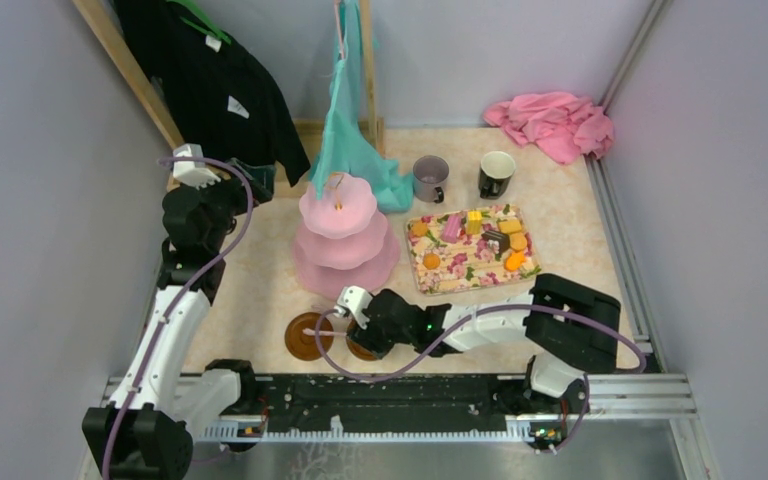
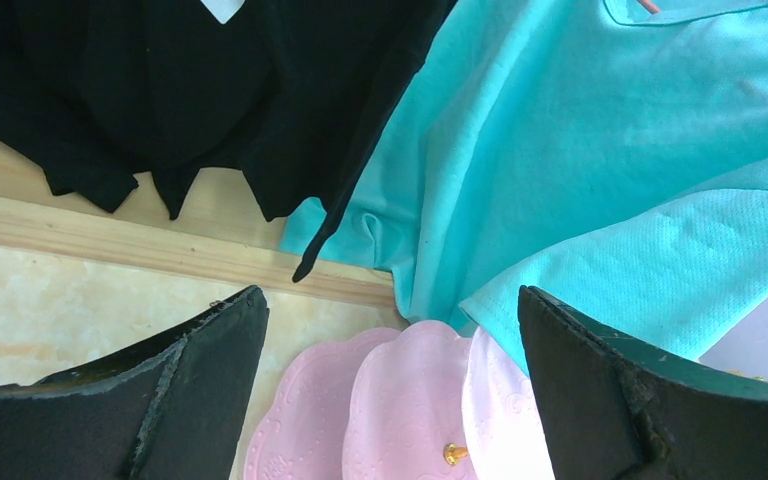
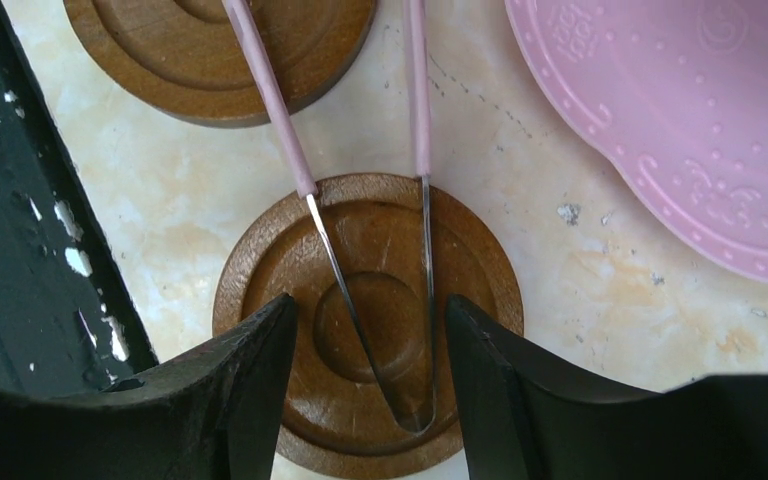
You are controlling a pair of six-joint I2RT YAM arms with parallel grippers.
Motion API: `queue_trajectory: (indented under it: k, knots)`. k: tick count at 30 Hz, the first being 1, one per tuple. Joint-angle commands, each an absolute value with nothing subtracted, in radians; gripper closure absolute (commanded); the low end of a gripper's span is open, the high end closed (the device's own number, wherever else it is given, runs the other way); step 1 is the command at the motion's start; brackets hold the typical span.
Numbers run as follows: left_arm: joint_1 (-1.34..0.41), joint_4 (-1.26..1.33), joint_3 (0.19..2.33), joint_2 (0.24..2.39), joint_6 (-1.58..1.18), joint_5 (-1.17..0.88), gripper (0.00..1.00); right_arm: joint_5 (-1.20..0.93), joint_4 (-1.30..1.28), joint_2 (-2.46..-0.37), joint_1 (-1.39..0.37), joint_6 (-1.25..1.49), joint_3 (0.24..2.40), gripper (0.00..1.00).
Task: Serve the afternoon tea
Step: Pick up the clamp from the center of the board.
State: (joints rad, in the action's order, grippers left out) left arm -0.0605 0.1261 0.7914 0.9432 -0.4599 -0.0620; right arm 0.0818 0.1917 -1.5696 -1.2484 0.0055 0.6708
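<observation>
The pink three-tier stand (image 1: pixel 345 235) rises left of centre, and its scalloped tiers (image 2: pixel 410 410) show beside my left gripper (image 2: pixel 390 295), which hangs open to the left of them holding nothing. Small orange, yellow, pink and brown cakes (image 1: pixel 472 228) lie on a floral tray (image 1: pixel 430 278). The grey mug (image 1: pixel 430 178) and the black white-lined mug (image 1: pixel 496 173) stand behind it. Two brown discs (image 3: pixel 368 320) (image 3: pixel 220 50) lie at the near edge with pink-handled metal tongs (image 3: pixel 415 300) across them. My right gripper (image 3: pixel 370 302) is open, its fingers either side of the tongs' bend.
Teal fabric (image 2: pixel 600 160) and a black garment (image 1: pixel 210 80) hang behind the stand. A pink cloth (image 1: pixel 555 122) lies in the back right corner. The black rail (image 3: pixel 30 230) runs close beside the discs. The stand's bottom tier (image 3: pixel 700 130) lies just behind the discs.
</observation>
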Motion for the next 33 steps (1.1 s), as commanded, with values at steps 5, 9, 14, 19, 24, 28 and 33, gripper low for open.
queue_trajectory:
  k: [5,9,14,19,24,28,33]
  knots:
    - [-0.054,0.167,0.784,0.927,-0.462,-0.057,0.01,0.092,0.268,-1.614,-1.260,-0.030,0.741,0.44]
    - [-0.055,0.169,0.783,0.927,-0.460,-0.055,0.01,0.087,0.270,-1.632,-1.257,-0.032,0.747,0.46]
    - [-0.055,0.173,0.782,0.930,-0.460,-0.058,0.01,0.040,0.271,-1.646,-1.240,-0.021,0.750,0.50]
    - [-0.055,0.182,0.779,0.932,-0.463,-0.059,0.01,0.011,0.266,-1.646,-1.227,-0.008,0.747,0.57]
    - [-0.054,0.189,0.780,0.934,-0.468,-0.060,0.01,0.010,0.263,-1.644,-1.223,0.000,0.738,0.67]
    - [-0.054,0.190,0.782,0.932,-0.469,-0.062,0.01,0.011,0.266,-1.632,-1.223,0.002,0.733,0.75]
    - [-0.054,0.188,0.789,0.924,-0.468,-0.056,0.01,0.013,0.257,-1.607,-1.223,0.007,0.738,0.75]
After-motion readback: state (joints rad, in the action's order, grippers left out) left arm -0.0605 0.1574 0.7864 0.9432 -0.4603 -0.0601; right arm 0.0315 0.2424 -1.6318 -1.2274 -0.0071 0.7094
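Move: The clamp lies open under my right hand, between its spread fingers. Its bend is over the near coaster, and its middle is about 3 cm to my left, 1 cm ahead and 1 cm down. The near coaster is almost directly below, the left coaster some 10 cm to the left and level with my hand. The cake stand rises about 15 cm ahead and 4 cm left. From my left hand the clamp is roughly 21 cm back, 17 cm right and 28 cm down. With my right hand still low and the fingers astride the clamp's metal legs, I slide nearly level about 2 cm to the left, from near the bend towards the pink handles. Then I stop there and close the fingers from about half open to a quarter, pinching both legs from outside. ##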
